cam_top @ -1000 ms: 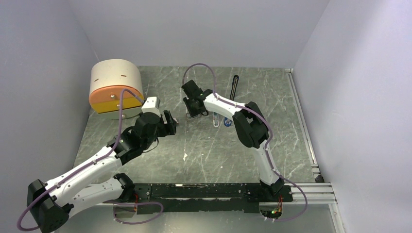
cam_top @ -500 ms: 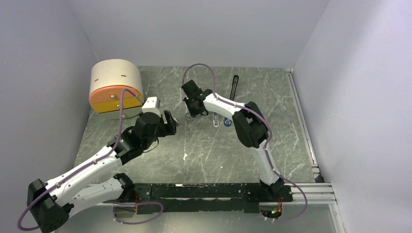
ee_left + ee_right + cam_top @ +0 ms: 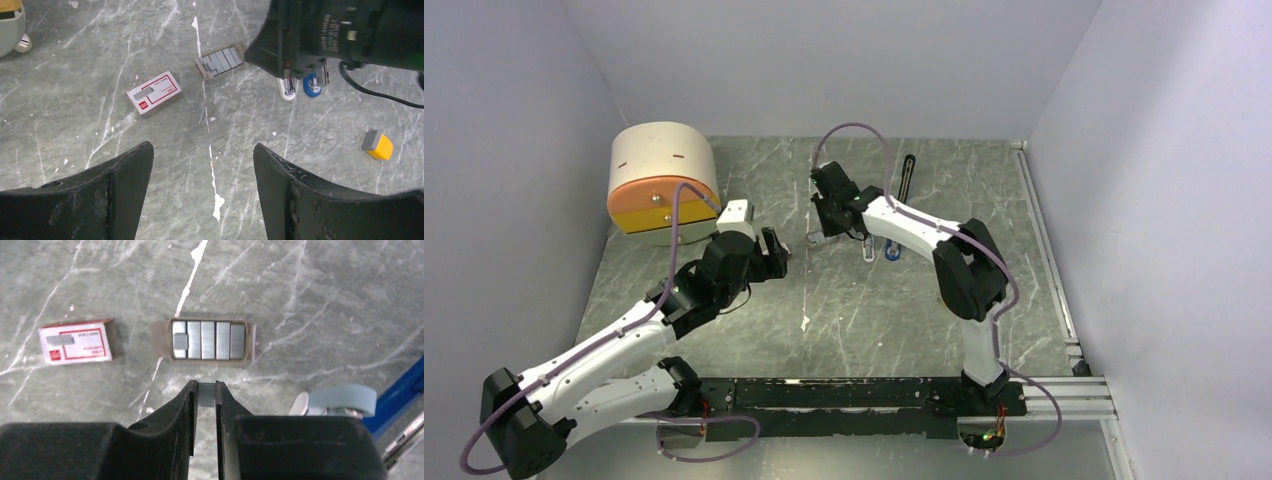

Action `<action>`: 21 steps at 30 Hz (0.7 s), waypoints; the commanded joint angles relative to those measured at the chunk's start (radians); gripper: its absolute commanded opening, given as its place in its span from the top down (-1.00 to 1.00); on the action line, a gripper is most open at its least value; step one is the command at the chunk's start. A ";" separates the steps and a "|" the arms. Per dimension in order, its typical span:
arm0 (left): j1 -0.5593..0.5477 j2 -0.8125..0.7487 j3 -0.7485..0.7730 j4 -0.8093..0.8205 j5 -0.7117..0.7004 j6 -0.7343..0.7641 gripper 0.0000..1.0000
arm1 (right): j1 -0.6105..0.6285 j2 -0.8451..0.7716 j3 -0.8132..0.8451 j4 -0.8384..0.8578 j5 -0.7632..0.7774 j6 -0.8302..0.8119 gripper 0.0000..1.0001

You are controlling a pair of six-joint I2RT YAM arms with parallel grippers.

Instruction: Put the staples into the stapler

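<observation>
An open tray of grey staples (image 3: 207, 340) lies on the marble table, with its red-and-white box (image 3: 76, 341) to the left. My right gripper (image 3: 206, 390) hovers just on the near side of the tray, shut on a short strip of staples (image 3: 206, 394). From above, the right gripper (image 3: 816, 238) is at mid-table. The stapler shows as a black top arm (image 3: 908, 178) and a blue body (image 3: 400, 390), mostly hidden behind the right arm. My left gripper (image 3: 202, 155) is open and empty, to the left of the tray (image 3: 220, 60) and box (image 3: 154, 92).
A cream and orange cylinder (image 3: 662, 180) stands at the back left. An orange block with a grey end (image 3: 377, 144) lies on the table. A pale-blue piece (image 3: 342, 399) sits beside the stapler. Grey walls enclose the table on three sides.
My right gripper has closed on a strip of staples and lifted off the tray, and its elbow has swung to the right. The left arm has stayed still.
</observation>
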 commanded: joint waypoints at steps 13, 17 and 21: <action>-0.003 -0.008 -0.007 0.020 0.023 0.008 -0.56 | 0.055 -0.268 -0.410 -0.043 0.035 0.283 0.59; -0.003 -0.011 -0.008 0.018 0.024 0.009 -0.56 | 0.078 -0.270 -0.440 -0.062 0.030 0.316 0.59; -0.002 -0.021 -0.015 0.011 0.006 0.000 -0.55 | 0.094 -0.259 -0.446 -0.080 0.037 0.332 0.58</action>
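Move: The right hand holds a staple strip about 5 cm above the table. The open light-blue stapler lies about 10 cm to its right and 1 cm back, and the blue stapler's near end about 16 cm right and 2 cm back. The strip tray is 2 cm ahead and 1 cm left, the staple box 12 cm left and 1 cm back. From the left hand, the light-blue stapler is about 12 cm ahead, 18 cm right and 17 cm below. Keeping the staple strip pinched between its fingertips, the right hand draws away from the tray, back about 12 cm and some 6 cm right. After a tiny lift it sinks to a net 5 cm lower, easing off low over bare table, behind and left of the light-blue stapler's near end. The fingers tip steeper and turn clockwise, each by some 10 degrees. ##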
